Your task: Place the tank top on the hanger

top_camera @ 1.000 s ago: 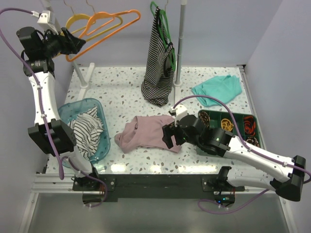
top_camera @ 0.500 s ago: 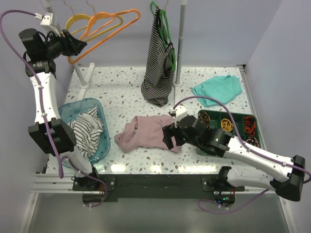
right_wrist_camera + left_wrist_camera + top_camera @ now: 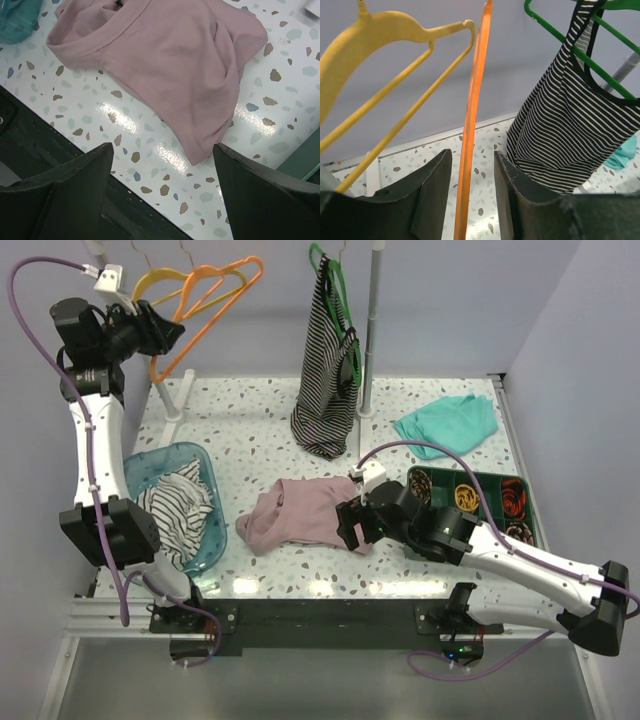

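Observation:
The pink tank top (image 3: 300, 512) lies crumpled on the table's near middle, and it fills the upper part of the right wrist view (image 3: 165, 60). My right gripper (image 3: 350, 525) hovers open over its near right corner (image 3: 162, 165), with nothing between the fingers. The orange hanger (image 3: 205, 300) hangs on the rail at the back left. My left gripper (image 3: 165, 332) is raised to it. In the left wrist view the hanger's thin bar (image 3: 472, 125) runs between the two fingers (image 3: 472, 170), with a gap on each side.
A yellow hanger (image 3: 160, 282) hangs just left of the orange one. A striped top on a green hanger (image 3: 328, 370) hangs by the rack pole (image 3: 372, 330). A teal cloth (image 3: 447, 422) lies back right. Blue basket (image 3: 200, 465) at left, green tray (image 3: 480, 480) at right.
My left gripper's jaws have narrowed around the orange hanger's bar, and the hanger has swung a little to the left. The right arm and the tank top have not moved.

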`<move>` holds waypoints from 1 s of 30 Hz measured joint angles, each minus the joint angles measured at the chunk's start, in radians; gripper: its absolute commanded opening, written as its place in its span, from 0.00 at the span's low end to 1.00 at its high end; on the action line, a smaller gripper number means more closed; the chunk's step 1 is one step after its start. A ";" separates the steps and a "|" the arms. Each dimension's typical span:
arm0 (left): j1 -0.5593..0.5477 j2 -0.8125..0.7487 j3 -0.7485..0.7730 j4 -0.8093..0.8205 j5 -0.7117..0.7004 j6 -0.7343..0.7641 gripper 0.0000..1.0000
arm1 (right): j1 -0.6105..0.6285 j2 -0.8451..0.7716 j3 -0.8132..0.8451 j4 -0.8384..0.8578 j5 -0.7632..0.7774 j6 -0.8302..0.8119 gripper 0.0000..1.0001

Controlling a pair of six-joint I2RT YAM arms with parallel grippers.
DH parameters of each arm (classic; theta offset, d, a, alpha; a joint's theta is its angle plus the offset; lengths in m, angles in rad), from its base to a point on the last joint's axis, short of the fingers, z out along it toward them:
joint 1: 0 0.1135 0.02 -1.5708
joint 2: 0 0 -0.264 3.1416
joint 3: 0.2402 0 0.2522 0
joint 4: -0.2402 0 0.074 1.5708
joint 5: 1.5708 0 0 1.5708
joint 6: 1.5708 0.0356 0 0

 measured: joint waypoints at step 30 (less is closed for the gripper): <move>-0.144 -0.019 0.066 -0.089 -0.363 0.138 0.00 | 0.000 -0.018 -0.002 0.000 0.002 0.013 0.85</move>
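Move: The near end of the orange hanger is already between my left hand's half-open fingers, about 2 cm ahead of, 1 cm right of and 2 cm below their centre. The yellow hanger hangs some 8 cm ahead and 2 cm left, and the striped top roughly 10 cm ahead, 28 cm right and 10 cm lower. From my right hand, that orange end is about 33 cm ahead, 37 cm left and 20 cm up. I shut my left fingers on the near end of the orange hanger, first easing the hand about 2.5 cm right and 2 cm down, slightly forward, then coming back left as they close. The wrist turns some 10 degrees counter-clockwise and rolls its left side up a little. With the bar pinched, I lift about 3.5 cm. ##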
